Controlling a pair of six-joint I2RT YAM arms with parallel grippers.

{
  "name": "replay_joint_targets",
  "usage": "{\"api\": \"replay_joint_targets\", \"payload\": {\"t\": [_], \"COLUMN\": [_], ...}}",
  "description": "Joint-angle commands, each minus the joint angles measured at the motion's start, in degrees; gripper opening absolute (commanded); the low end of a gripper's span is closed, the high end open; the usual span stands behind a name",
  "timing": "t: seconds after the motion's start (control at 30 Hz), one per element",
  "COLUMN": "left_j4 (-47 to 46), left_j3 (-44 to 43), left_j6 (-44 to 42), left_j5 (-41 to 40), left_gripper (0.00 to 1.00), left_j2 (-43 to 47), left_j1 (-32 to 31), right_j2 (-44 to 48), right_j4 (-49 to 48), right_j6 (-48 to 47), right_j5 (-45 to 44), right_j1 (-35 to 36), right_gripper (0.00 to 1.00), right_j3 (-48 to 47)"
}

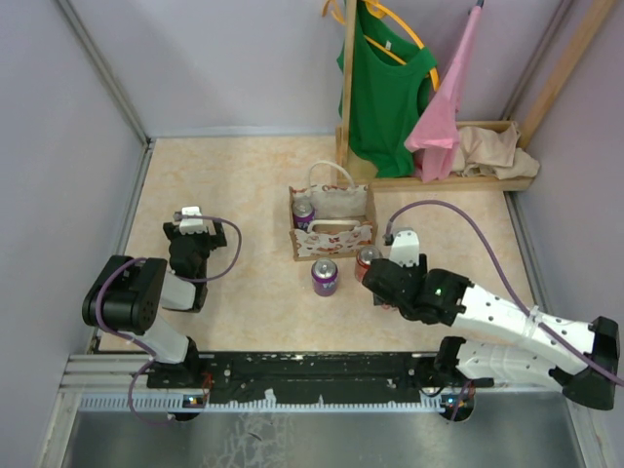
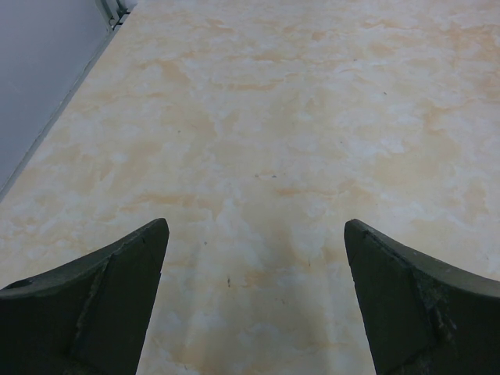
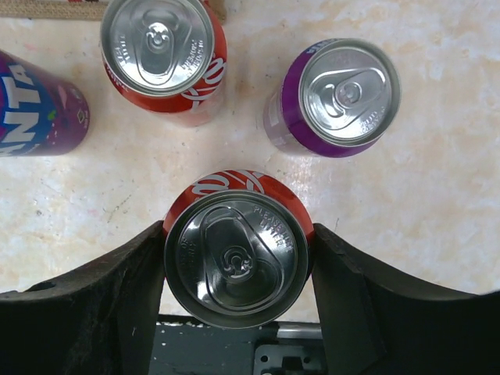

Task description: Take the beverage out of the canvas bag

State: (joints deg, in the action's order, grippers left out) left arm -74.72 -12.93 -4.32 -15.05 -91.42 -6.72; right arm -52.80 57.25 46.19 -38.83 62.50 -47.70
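The canvas bag [image 1: 332, 223] stands upright mid-table, cream with a red floral print, and a purple can [image 1: 303, 212] shows inside its left end. In front of it stand a purple can [image 1: 324, 277] [image 3: 337, 97] and a red can [image 1: 368, 260] [image 3: 165, 54]. My right gripper [image 1: 378, 278] [image 3: 238, 231] is shut on another upright red can [image 3: 237, 259], one finger on each side of it. A purple Fanta can [image 3: 37, 105] shows at the left edge of the right wrist view. My left gripper [image 1: 191, 244] [image 2: 256, 228] hangs open over bare table, far left of the bag.
A wooden rack [image 1: 347, 88] at the back right carries a green shirt [image 1: 390, 93] and a pink garment [image 1: 445, 107]. A plain beige cloth [image 1: 497, 151] lies on its base. Walls close in the left, right and back sides.
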Motion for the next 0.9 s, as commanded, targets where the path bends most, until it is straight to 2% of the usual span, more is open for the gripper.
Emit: {"api": "replay_joint_targets", "payload": {"t": [0.0,0.53,0.7,0.77,0.8,0.87], "left_j4": [-2.45,-2.45,-2.45,-2.45,-2.43,-2.45], "left_j3": [0.36,0.36,0.36,0.36,0.36,0.32], "left_j6": [0.59,0.55,0.58,0.54,0.57,0.59], "left_j5": [-0.38,-0.41,-0.37,-0.38,-0.39,-0.43], "left_gripper": [1.00,1.00,1.00,1.00,1.00,1.00], "left_j2": [-0.44,-0.43,-0.43,-0.43,-0.43,-0.43], "left_j1": [0.02,0.04,0.04,0.03,0.01,0.01], "right_j2": [0.59,-7.11,-7.12,-6.84,-6.75,-6.71], "right_j4": [-7.84,-14.33,-13.61,-12.84,-12.40,-11.48], "right_j6": [2.56,2.87,4.16,5.03,5.25,5.96], "right_j5": [-2.59,3.04,2.97,2.84,2.70,2.32], "right_j1": [0.43,0.45,0.44,0.43,0.43,0.44], "right_gripper": [0.00,0.01,0.29,0.46,0.61,0.71], "right_j3": [0.73,4.72,5.41,5.59,5.68,5.62]}}
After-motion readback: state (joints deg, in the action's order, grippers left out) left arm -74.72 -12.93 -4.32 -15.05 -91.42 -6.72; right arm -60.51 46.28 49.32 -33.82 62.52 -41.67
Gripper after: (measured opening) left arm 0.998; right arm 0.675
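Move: The red can I still hold in my right hand is bound for the bare table about 13 cm below and 3 cm to the left. The other red can stands some 9 cm ahead and 4 cm left of that hand, the right purple can about 7 cm ahead and 5 cm right, the left purple can 6 cm ahead and 15 cm left, all with their middles about 7 cm lower. From my idle left hand, that spot is roughly 45 cm right, 21 cm back and 8 cm down. I lower the held can about 5 cm with my right hand and, as it sinks, ease it some 3 cm left, into place on the near side of the standing red can and away from the right purple one. The wrist tips down about 5 degrees. Over the last stretch the hand all but stops sinking and comes to rest, fingers still around the can, to set it on the table. ##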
